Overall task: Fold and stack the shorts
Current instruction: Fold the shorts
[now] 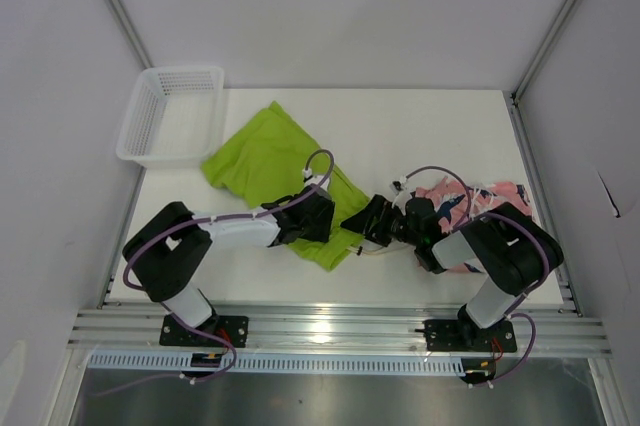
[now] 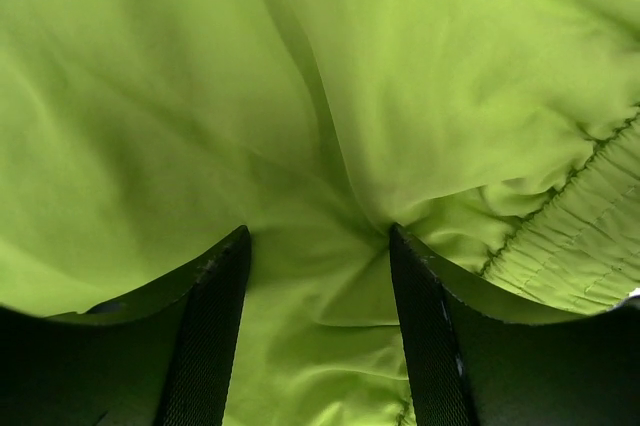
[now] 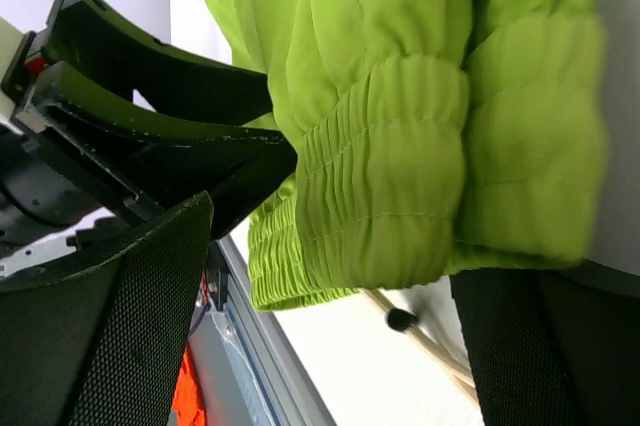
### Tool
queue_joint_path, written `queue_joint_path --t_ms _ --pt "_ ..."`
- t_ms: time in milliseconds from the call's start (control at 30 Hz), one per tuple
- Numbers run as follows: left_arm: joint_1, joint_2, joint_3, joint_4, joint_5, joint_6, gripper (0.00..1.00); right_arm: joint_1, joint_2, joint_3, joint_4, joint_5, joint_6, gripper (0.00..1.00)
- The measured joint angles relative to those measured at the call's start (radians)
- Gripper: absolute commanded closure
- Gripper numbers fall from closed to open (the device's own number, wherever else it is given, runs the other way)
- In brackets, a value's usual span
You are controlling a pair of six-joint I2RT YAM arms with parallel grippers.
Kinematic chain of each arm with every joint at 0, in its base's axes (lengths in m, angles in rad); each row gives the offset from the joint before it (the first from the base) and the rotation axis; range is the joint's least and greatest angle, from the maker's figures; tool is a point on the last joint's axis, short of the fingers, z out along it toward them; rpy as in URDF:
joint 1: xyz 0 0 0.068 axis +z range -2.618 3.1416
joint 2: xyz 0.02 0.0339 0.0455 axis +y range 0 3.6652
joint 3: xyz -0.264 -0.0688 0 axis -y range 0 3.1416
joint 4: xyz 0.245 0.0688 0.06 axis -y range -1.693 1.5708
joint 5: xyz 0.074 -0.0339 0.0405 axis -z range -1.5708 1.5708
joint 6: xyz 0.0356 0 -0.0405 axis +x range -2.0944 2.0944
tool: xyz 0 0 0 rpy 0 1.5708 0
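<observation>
The lime-green shorts [image 1: 268, 158] lie spread across the table's middle, their gathered waistband [image 3: 400, 166] at the near edge. My left gripper [image 1: 318, 218] presses down on them, jaws open, with a pinch of green cloth [image 2: 300, 76] bunched between its fingers [image 2: 215, 326]. Just to its right, my right gripper [image 1: 362, 221] is open wide, and the waistband hangs between its fingers unclamped. A white drawstring [image 3: 425, 341] with a dark tip lies on the table below it. The coral-pink printed shorts [image 1: 490, 196] lie crumpled at the right, partly hidden by the right arm.
A white mesh basket [image 1: 135, 131] stands at the table's back-left corner. The metal rail [image 1: 330, 321] of the near edge runs close under both grippers. Grey walls close in the sides and back.
</observation>
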Motion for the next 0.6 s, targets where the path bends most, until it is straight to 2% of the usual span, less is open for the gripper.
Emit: queue_joint_path --t_ms 300,367,467,500,600 --pt "-0.083 0.002 -0.013 0.038 -0.066 -0.116 0.39 0.085 0.016 -0.041 0.078 0.140 0.100 0.21" --pt "-0.104 0.002 -0.013 0.034 -0.085 -0.150 0.39 0.098 0.015 -0.047 0.079 0.170 0.116 0.28" --pt "-0.125 -0.008 -0.021 0.031 -0.098 -0.200 0.38 0.108 0.002 -0.052 0.043 0.211 0.130 0.44" --pt "-0.128 -0.013 -0.025 0.030 -0.098 -0.211 0.38 0.109 -0.009 -0.053 0.020 0.220 0.131 0.54" --pt "-0.138 -0.042 -0.041 0.021 -0.093 -0.241 0.36 0.111 -0.053 -0.046 -0.105 0.247 0.121 0.70"
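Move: The green shorts' waistband edge sits between and just beyond the right gripper's open fingers, its middle about 2 cm left, 1 cm back and 3 cm below. The drawstring lies some 4 cm back and 5 cm right of that hand, 4 cm below; the folded pink shorts are roughly 26 cm to its right, 1 cm forward and 3 cm below. From the left hand, low on the green cloth, the waistband is about 6 cm right, level fore and aft. The green waistband is fed into the right gripper: the left hand, half-open fingertips still on the cloth, drags it right and increasingly back, about 4 cm in all, staying low. The right hand eases back about 1 cm, then sinks a good 2 cm, turning some 10 degrees clockwise and tipping down, while its wide-open fingers close more than halfway around the waistband edge. ##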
